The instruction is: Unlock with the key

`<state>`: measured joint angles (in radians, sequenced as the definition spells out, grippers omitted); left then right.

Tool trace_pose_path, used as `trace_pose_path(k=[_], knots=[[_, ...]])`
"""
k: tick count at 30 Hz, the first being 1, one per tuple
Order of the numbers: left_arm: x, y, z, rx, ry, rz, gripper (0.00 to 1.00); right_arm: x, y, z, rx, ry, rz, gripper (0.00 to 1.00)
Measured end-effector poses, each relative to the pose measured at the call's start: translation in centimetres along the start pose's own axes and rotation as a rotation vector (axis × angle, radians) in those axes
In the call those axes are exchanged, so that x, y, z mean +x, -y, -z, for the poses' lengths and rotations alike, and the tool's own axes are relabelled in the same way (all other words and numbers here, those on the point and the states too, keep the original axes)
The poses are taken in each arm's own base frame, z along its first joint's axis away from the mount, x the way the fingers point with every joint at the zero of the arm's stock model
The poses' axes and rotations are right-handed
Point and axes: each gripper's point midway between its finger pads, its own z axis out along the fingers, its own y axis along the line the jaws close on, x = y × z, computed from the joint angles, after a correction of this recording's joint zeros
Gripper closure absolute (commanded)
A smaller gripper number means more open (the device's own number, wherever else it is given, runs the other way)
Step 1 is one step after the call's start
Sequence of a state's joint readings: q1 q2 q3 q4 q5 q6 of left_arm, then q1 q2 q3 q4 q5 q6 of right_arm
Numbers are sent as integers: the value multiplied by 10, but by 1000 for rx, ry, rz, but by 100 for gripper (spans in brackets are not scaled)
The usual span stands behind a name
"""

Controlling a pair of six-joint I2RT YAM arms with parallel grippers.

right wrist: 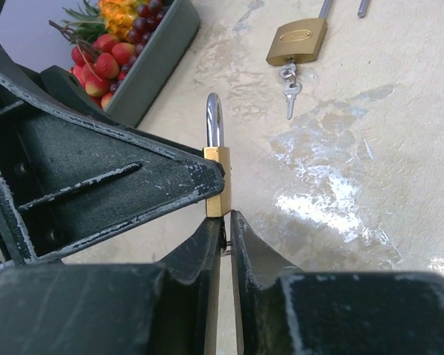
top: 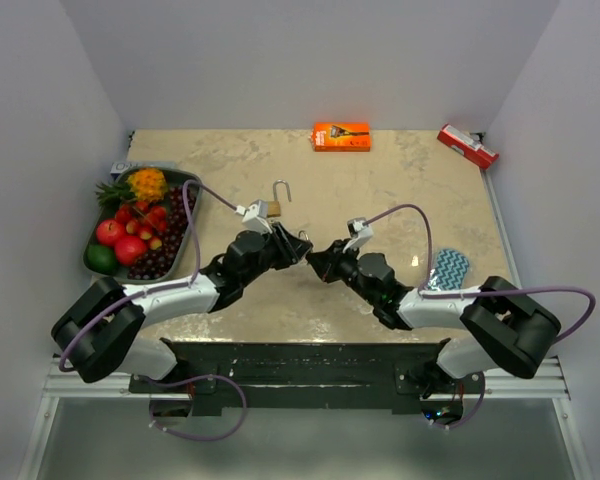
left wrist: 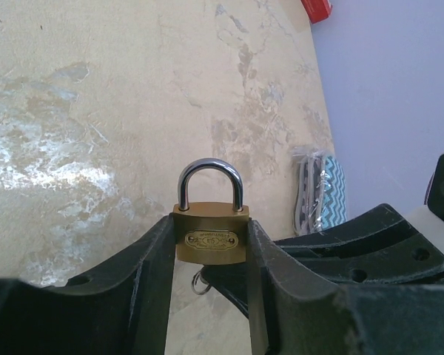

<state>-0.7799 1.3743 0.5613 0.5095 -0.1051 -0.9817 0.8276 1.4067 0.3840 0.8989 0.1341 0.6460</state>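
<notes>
A brass padlock with its steel shackle closed is gripped by its sides in my left gripper, held upright above the table near the centre. My right gripper sits right under the padlock's bottom face, meeting the left gripper tip to tip. Its jaws stand a narrow slit apart. A small bit of the key shows between the right fingertips, and its ring hangs below the lock body. The key's blade is hidden.
A second brass padlock with an open shackle and keys lies on the table beyond. A grey tray of fruit sits at the left. An orange box, a red item and a blue chevron pouch lie around.
</notes>
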Motion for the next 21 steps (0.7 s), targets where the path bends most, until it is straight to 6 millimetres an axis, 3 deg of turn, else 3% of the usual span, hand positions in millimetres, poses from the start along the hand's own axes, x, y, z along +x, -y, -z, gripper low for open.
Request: trace_pose_path(k=[12,17,21], knots=[[-3,-2,-1,15,-50,7,100,4,8,1,60,-29,10,56],[-2,-4,-1,9,-56,-5,100,-7,1,9,50,-16,20,50],[-2,-6,-3,2,-62,-15,100,-11,-1,13,47,-14,35,51]])
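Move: My left hand still holds the small padlock between its fingertips. The key is already in its keyhole, about 2 cm back of the left hand and 1 cm below it, and right at my right fingertips, which have just begun to part. From the right hand the small padlock is some 2 cm ahead and 1 cm left. The large padlock lies about 14 cm ahead, 8 cm left and 12 cm below, with its keys some 4 cm nearer. I spread my right fingers from nearly shut to about half open, coming free of the key's head while that hand first sinks barely 1 cm, then turns and rises about 2 cm, easing a good centimetre to the right. My left hand stays in place with its grip on the small padlock. ##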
